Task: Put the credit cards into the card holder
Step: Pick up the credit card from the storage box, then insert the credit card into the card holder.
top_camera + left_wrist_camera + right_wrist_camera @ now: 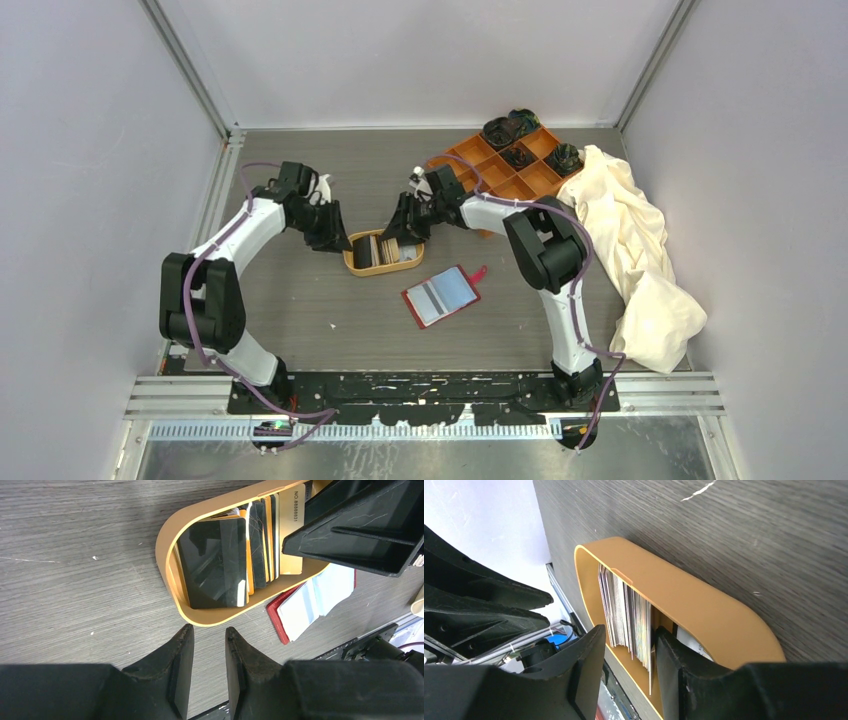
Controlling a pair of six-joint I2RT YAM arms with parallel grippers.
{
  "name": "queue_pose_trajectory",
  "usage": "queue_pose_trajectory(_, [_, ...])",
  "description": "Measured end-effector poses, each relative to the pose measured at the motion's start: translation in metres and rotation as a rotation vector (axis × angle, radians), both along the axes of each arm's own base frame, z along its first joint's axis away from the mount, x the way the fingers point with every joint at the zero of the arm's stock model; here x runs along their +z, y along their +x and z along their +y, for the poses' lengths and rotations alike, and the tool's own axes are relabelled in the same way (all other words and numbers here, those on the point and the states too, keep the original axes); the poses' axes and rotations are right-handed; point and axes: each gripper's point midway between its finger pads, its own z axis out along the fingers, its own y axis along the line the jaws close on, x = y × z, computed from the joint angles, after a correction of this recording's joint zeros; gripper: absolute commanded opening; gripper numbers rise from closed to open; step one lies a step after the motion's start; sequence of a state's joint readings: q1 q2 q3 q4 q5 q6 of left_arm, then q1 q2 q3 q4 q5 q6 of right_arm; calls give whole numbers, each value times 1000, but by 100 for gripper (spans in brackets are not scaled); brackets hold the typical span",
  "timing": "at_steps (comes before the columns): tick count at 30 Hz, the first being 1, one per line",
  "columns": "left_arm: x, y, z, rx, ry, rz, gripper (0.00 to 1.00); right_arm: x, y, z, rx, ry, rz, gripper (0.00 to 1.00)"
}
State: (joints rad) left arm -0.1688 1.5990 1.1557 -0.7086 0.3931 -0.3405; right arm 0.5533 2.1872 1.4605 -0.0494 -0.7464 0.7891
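Several credit cards (215, 565) stand on edge in an oval tan dish (384, 268), black and white ones with a gold card (291, 530) at the far end. The card holder (441, 296) lies open on the table just in front of the dish, red with blue lining (312, 602). My left gripper (209, 632) hovers at the dish's left end, open and with nothing in it. My right gripper (629, 630) reaches down into the dish's right end, open. Its jaws straddle the stack of cards (624, 607): one finger (674, 665) stands inside behind the stack, the other (586, 670) is apart from it.
An orange compartment tray (510, 162) with dark items sits at the back right. A crumpled cream cloth (635, 250) lies along the right side. Grey walls enclose the table on three sides. The right gripper's body (360, 527) looms over the dish in the left wrist view.
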Motion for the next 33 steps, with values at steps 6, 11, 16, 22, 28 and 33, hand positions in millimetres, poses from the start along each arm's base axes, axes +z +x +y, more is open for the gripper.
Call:
queue_pose_trajectory(6, [0,1,3,4,1,-3,30,-5,1,-9,-8,-28,16,36])
queue_pose_trajectory(11, [3,2,3,2,-14,-7,31,-13,1,-17,-17,-72,20,17])
queue_pose_trajectory(16, [12,5,3,5,-39,-37,32,-17,4,-26,-30,-100,22,3])
queue_pose_trajectory(22, [36,10,-4,4,-119,-125,44,-12,6,-39,-35,-154,-21,1])
queue_pose_trajectory(28, [83,-1,-28,42,-336,-201,53,23,8,-53,-25,-176,-119,1])
queue_pose_trajectory(33, [147,-4,-52,94,-550,-253,72,57,14,-62,-16,-152,-198,1])
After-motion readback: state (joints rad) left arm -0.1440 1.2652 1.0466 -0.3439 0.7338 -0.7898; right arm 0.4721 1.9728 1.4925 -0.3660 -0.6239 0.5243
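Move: The gold credit card I want stands at the right end of the packed stack in the storage box, about 2 cm to the right of my right hand, 3 cm below and 1 cm back. The white VIP card lies some 3 cm farther right in the box, and the open card holder about 10 cm right and 11 cm back from my right hand. From my left hand the gold card is roughly 10 cm right, 2 cm ahead and 7 cm down. I slide my right hand to the right, about 6 cm in all, first sinking nearly 2 cm while its half-open fingers close and pinch the gold card, then lifting some 7 cm out of the box with the card held. My left hand stays nearly still at first, then rises about 15 cm and shifts 5 cm right, its fingers swinging some 35 degrees towards my right hand and opening wider. ##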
